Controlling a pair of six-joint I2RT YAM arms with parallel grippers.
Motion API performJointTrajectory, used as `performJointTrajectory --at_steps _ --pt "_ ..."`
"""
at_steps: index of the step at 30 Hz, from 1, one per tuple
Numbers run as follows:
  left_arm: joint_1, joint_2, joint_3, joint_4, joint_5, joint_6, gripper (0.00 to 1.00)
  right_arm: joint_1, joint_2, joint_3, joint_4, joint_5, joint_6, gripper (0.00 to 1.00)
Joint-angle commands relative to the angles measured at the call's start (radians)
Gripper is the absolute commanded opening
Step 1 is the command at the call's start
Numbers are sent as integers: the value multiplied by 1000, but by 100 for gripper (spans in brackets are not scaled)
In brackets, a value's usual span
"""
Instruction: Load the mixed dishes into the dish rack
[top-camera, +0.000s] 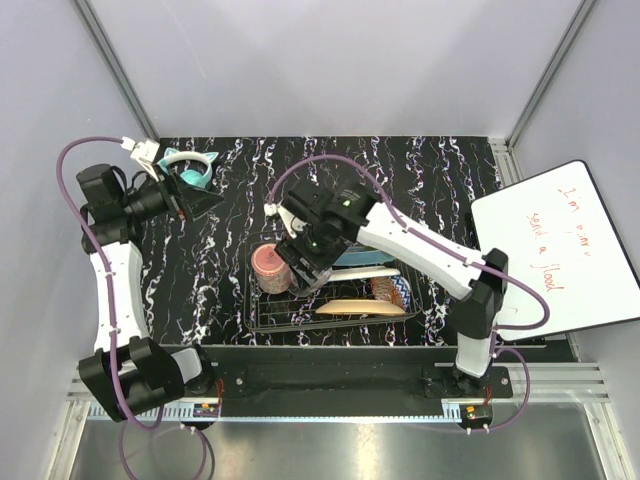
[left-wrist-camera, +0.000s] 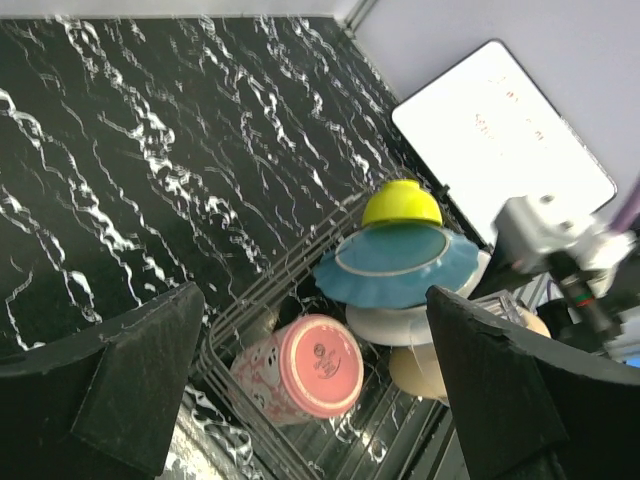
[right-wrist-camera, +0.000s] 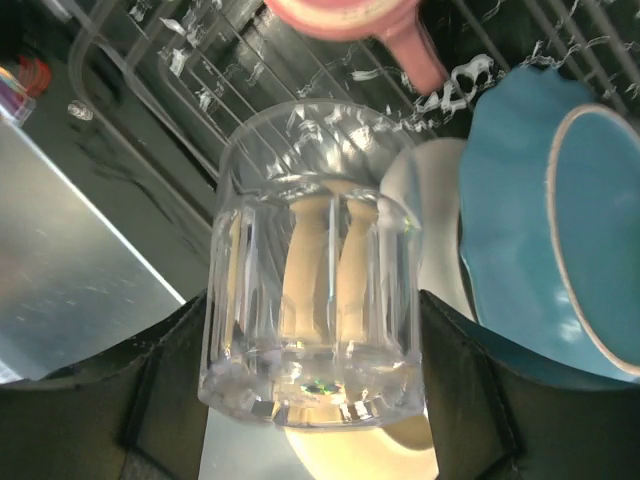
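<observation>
The dish rack (top-camera: 262, 322) sits on the black marble table, a dark wire basket. In it lie a pink mug (left-wrist-camera: 310, 365) upside down, a teal plate (left-wrist-camera: 400, 265), a white plate (left-wrist-camera: 410, 325), a tan plate (top-camera: 360, 307), a yellow-green bowl (left-wrist-camera: 402, 203) and a red patterned bowl (top-camera: 392, 290). My right gripper (right-wrist-camera: 315, 370) hangs over the rack's left part, shut on a small clear glass (right-wrist-camera: 315, 260), with the mug (right-wrist-camera: 350, 20) just beyond it. My left gripper (top-camera: 195, 205) is open and empty, high up and well left of the rack.
Teal cat-ear headphones (top-camera: 188, 168) lie at the table's far left, close to my left gripper. A whiteboard (top-camera: 560, 250) with red writing leans at the right edge. The right arm (top-camera: 420, 240) stretches over the rack's back right. Grey walls enclose the table.
</observation>
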Motion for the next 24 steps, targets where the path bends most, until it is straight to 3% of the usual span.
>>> performJointTrajectory --at_steps 1,16,24 --pt "2 -28 -20 -46 32 106 95 20 8 -6 -67 120 -37 0" --pt "2 -38 -74 -114 27 255 93 125 170 127 -84 102 -37 0" --pt "3 -55 -107 -111 37 277 93 129 218 118 -69 74 -37 0"
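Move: The clear glass is already pinched in the right gripper, mouth end towards the rack. Its free spot in the rack's front-left part lies about 3 cm back, 3 cm left and 8 cm below that hand. The pink mug is some 9 cm left and 4 cm ahead; the peach plate stands 11 cm right and 4 cm back, the white plate 12 cm right and 4 cm ahead, both about 9 cm lower. From the left hand the spot is roughly 15 cm back, 17 cm right, 22 cm down. The clear glass is lowered about 6 cm into the gap between the mug and the peach plate, the right hand drifting nearly 3 cm back and as much left, mostly in the second half. The wrist brings the downward fingers some 10 degrees nearer vertical and keeps its pinch. The empty, open left hand sinks about 4 cm, easing slightly back. ##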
